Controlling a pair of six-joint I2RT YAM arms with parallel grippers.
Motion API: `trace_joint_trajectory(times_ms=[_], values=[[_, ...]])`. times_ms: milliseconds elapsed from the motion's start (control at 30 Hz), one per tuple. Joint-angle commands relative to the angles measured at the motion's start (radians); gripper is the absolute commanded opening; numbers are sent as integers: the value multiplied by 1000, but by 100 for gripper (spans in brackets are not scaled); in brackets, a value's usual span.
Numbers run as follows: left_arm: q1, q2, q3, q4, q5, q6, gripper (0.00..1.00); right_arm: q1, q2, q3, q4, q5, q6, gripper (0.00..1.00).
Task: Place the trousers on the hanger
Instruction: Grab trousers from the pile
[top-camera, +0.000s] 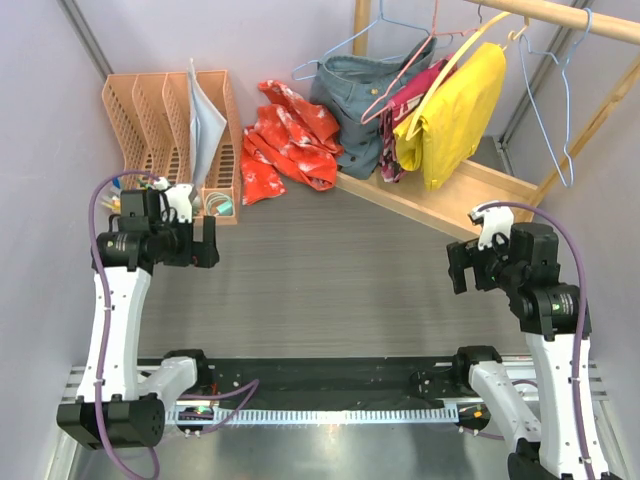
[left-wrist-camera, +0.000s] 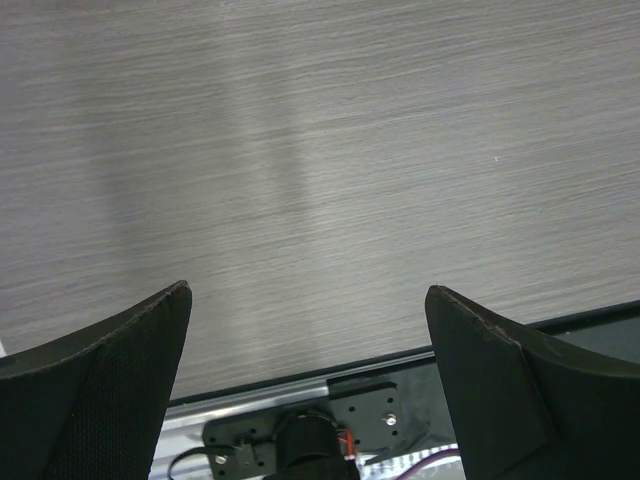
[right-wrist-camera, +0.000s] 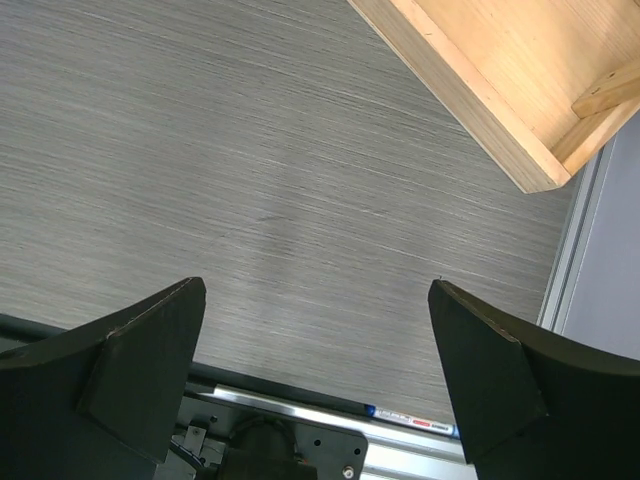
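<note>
The trousers (top-camera: 287, 138), red-orange with white splotches, lie crumpled at the back of the table, against the end of the wooden rack base. An empty light-blue wire hanger (top-camera: 567, 178) hangs from the wooden rod (top-camera: 565, 17) at the far right. My left gripper (top-camera: 205, 243) hovers open over the left side of the table, well short of the trousers. At the right my right gripper (top-camera: 460, 266) is open too, near the rack base. Both wrist views show only bare tabletop between the open left gripper (left-wrist-camera: 308, 290) and the open right gripper (right-wrist-camera: 318, 285).
Orange file racks (top-camera: 165, 118) stand at the back left. A grey-blue denim garment (top-camera: 360, 105) on another light-blue hanger, a pink wire hanger (top-camera: 405, 80) and a yellow garment (top-camera: 455, 110) hang over the slanted wooden rack base (top-camera: 485, 195). A pen (right-wrist-camera: 410, 418) lies on the near rail.
</note>
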Motion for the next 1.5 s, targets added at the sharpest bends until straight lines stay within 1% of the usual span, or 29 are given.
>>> trace_joint_trajectory(times_ms=[0, 33, 100, 200, 267, 333, 367, 400, 433, 467, 500, 533, 600, 633, 667, 733, 767, 800, 833, 867, 900, 933, 1067, 1100, 1200, 1333, 1467], values=[[-5, 38, 52, 67, 27, 87, 100, 5, 23, 35, 39, -23, -23, 100], [-8, 56, 69, 78, 49, 125, 100, 5, 25, 38, 48, -33, -18, 100], [-35, 123, 133, 95, 53, 140, 100, 5, 28, 40, 62, -43, -1, 100], [-43, 200, 213, 167, 154, 213, 100, 5, 34, 37, 86, -91, 22, 99], [-88, 245, 268, 269, 192, 253, 100, 5, 45, 35, 99, -111, 40, 100], [-126, 337, 320, 337, 215, 268, 100, 5, 56, 37, 106, -115, 45, 100], [-134, 369, 378, 404, 279, 284, 100, 3, 59, 34, 108, -123, 43, 100], [-143, 412, 404, 441, 324, 291, 100, 5, 63, 30, 111, -125, 42, 100], [-148, 482, 432, 480, 364, 298, 100, 5, 77, 29, 113, -129, 42, 100], [-151, 525, 476, 582, 446, 311, 100, 5, 86, 32, 110, -134, 34, 100], [-152, 567, 500, 622, 486, 327, 100, 5, 94, 35, 108, -134, 31, 100], [-154, 655, 526, 673, 514, 340, 100, 3, 102, 35, 105, -132, 29, 100], [-174, 754, 654, 747, 513, 354, 100, 3, 115, 40, 105, -128, 19, 100], [-181, 879, 720, 750, 510, 365, 100, 1, 120, 43, 106, -125, 16, 100], [-193, 933, 853, 749, 513, 371, 100, 1, 134, 44, 106, -120, 14, 100], [-207, 1047, 975, 749, 498, 426, 100, -2, 146, 52, 103, -111, 13, 100], [-215, 1140, 1069, 750, 496, 460, 100, -3, 154, 55, 103, -109, 11, 100], [-229, 1177, 1107, 750, 493, 551, 100, -5, 166, 64, 100, -105, 8, 100], [-236, 1208, 1133, 777, 476, 590, 100, -5, 175, 67, 99, -105, 6, 100], [-244, 1261, 1153, 807, 464, 627, 100, -8, 181, 70, 99, -102, 3, 100], [-253, 1280, 1152, 848, 456, 646, 100, -9, 194, 75, 97, -97, 0, 100], [-258, 1305, 1153, 906, 452, 711, 100, -9, 198, 76, 94, -94, -4, 100], [-279, 1412, 1201, 1014, 415, 805, 100, -11, 215, 70, 88, -77, -23, 100], [-284, 1456, 1216, 1019, 407, 825, 100, -12, 217, 64, 87, -74, -24, 100], [-293, 1518, 1245, 1049, 392, 873, 100, -12, 221, 50, 87, -65, -32, 100], [-303, 1559, 1210, 1043, 387, 965, 100, -12, 229, 47, 85, -50, -41, 100], [-304, 1592, 1199, 1042, 360, 948, 100, -11, 234, 49, 83, -30, -49, 100]])
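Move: The red trousers lie heaped about 42 cm ahead of the left hand, some 18 cm to its right and roughly 12 cm below it. The jeans are about 18 cm to the right of the trousers and 3 cm farther out, about level with the hand in height. The upright rack's middle is some 38 cm ahead of the left hand, 12 cm to its left and 10 cm lower. From the right hand, the red trousers are about 46 cm ahead, 38 cm left and 13 cm lower. Into the folds of the red trousers go the left hand's wide-open fingertips, a loose fold coming to lie over one finger. The hand sweeps about 45 cm forward and over 20 cm right, first arching up some 9 cm, then dipping about 15 cm onto the pile, while the wrist swings to point forward-right and only slightly down. The right hand, open and empty, eases about 4 cm forward. ##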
